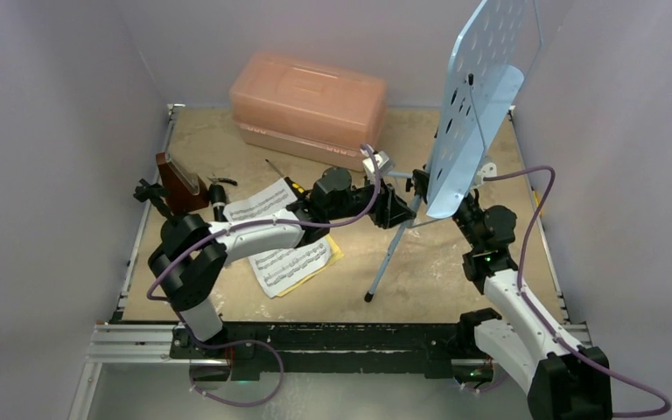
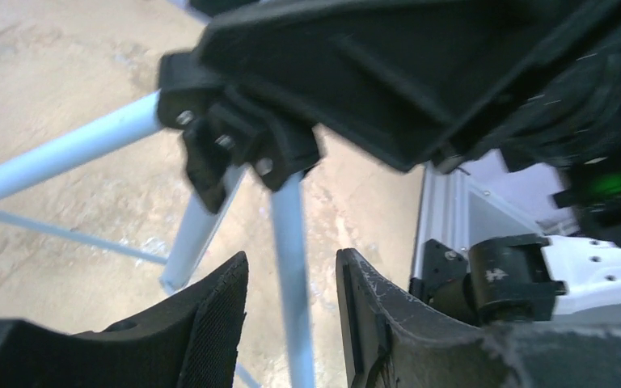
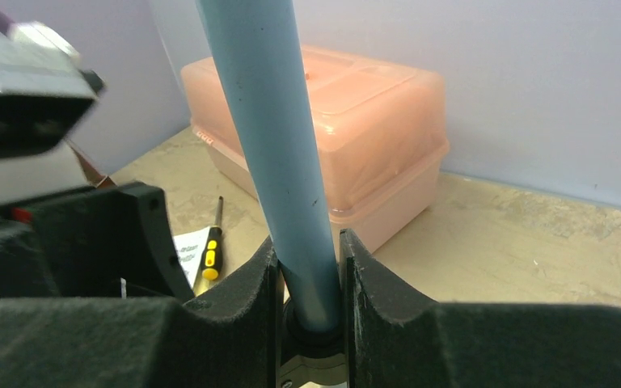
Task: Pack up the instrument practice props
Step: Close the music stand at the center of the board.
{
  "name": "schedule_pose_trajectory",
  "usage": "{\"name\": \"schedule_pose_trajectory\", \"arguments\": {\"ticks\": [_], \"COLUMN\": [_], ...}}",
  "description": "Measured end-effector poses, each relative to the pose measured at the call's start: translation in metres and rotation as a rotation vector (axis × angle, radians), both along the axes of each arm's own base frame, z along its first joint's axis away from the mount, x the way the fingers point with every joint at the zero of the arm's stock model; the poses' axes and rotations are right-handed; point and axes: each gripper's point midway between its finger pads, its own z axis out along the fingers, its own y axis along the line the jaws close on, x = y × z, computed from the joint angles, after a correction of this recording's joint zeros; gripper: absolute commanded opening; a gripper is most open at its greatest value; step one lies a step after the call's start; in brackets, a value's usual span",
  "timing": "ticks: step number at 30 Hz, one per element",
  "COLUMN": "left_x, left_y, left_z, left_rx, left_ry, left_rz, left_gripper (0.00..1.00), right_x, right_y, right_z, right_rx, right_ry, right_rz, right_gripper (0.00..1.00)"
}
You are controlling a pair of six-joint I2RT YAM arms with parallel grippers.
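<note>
The light-blue perforated music stand [image 1: 481, 105] stands on its tripod [image 1: 391, 255] at the centre right. My right gripper [image 3: 307, 283] is shut on the stand's blue pole [image 3: 271, 121], just under the desk [image 1: 472, 210]. My left gripper [image 2: 291, 299] is open beside the black tripod hub [image 2: 238, 137]; one pale leg [image 2: 289, 234] runs between its fingers with a gap on each side. White and yellow sheet-music pages [image 1: 284, 254] lie under my left arm. The brown metronome [image 1: 179, 182] and a black pipe [image 1: 150, 194] stand at the far left.
A translucent pink case [image 1: 308, 105] sits shut at the back of the table, also behind the pole in the right wrist view [image 3: 364, 137]. A yellow-handled screwdriver [image 1: 282, 178] lies by the pages. Grey walls close in on three sides.
</note>
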Motion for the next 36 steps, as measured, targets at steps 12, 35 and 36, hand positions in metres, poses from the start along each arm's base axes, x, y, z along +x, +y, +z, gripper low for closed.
{"name": "schedule_pose_trajectory", "arguments": {"ticks": [12,35,36], "left_x": [-0.001,0.003,0.003], "left_y": [-0.003,0.003,0.003], "left_z": [-0.029,-0.026,-0.026], "left_rx": [0.032,0.053,0.053], "left_ry": [-0.006,-0.074,-0.075], "left_rz": [0.02,0.061,0.062], "left_gripper": [0.0,0.0,0.0], "right_x": [0.0,0.004,0.004], "right_y": [0.0,-0.001,-0.001], "right_z": [0.0,0.005,0.005], "right_rx": [-0.008,-0.051,-0.051], "right_ry": [0.026,0.08,0.079], "right_rz": [-0.001,-0.014,-0.014], "right_gripper": [0.06,0.2,0.2]}}
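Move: Just under the left fingers, about 3 cm below the hand point and level with it otherwise, is the spot on the music stand's near leg where they will close. The black hub is about 5 cm above the hand, 3 cm forward and 2 cm right; the leg's foot lies roughly 12 cm back, 9 cm left and 22 cm below. From the right hand, still gripping the shaft, that leg spot is about 11 cm down, 5 cm back and 2 cm left. Lowering about 3 cm, still pointing right, the left hand brings its half-open fingers down astride the near leg and pinches it below the hub, then holds almost still with only a slight turn. The right hand keeps its grip on the shaft above the hub and tilts it about 5 degrees, its top going forward and left, while barely travelling. ##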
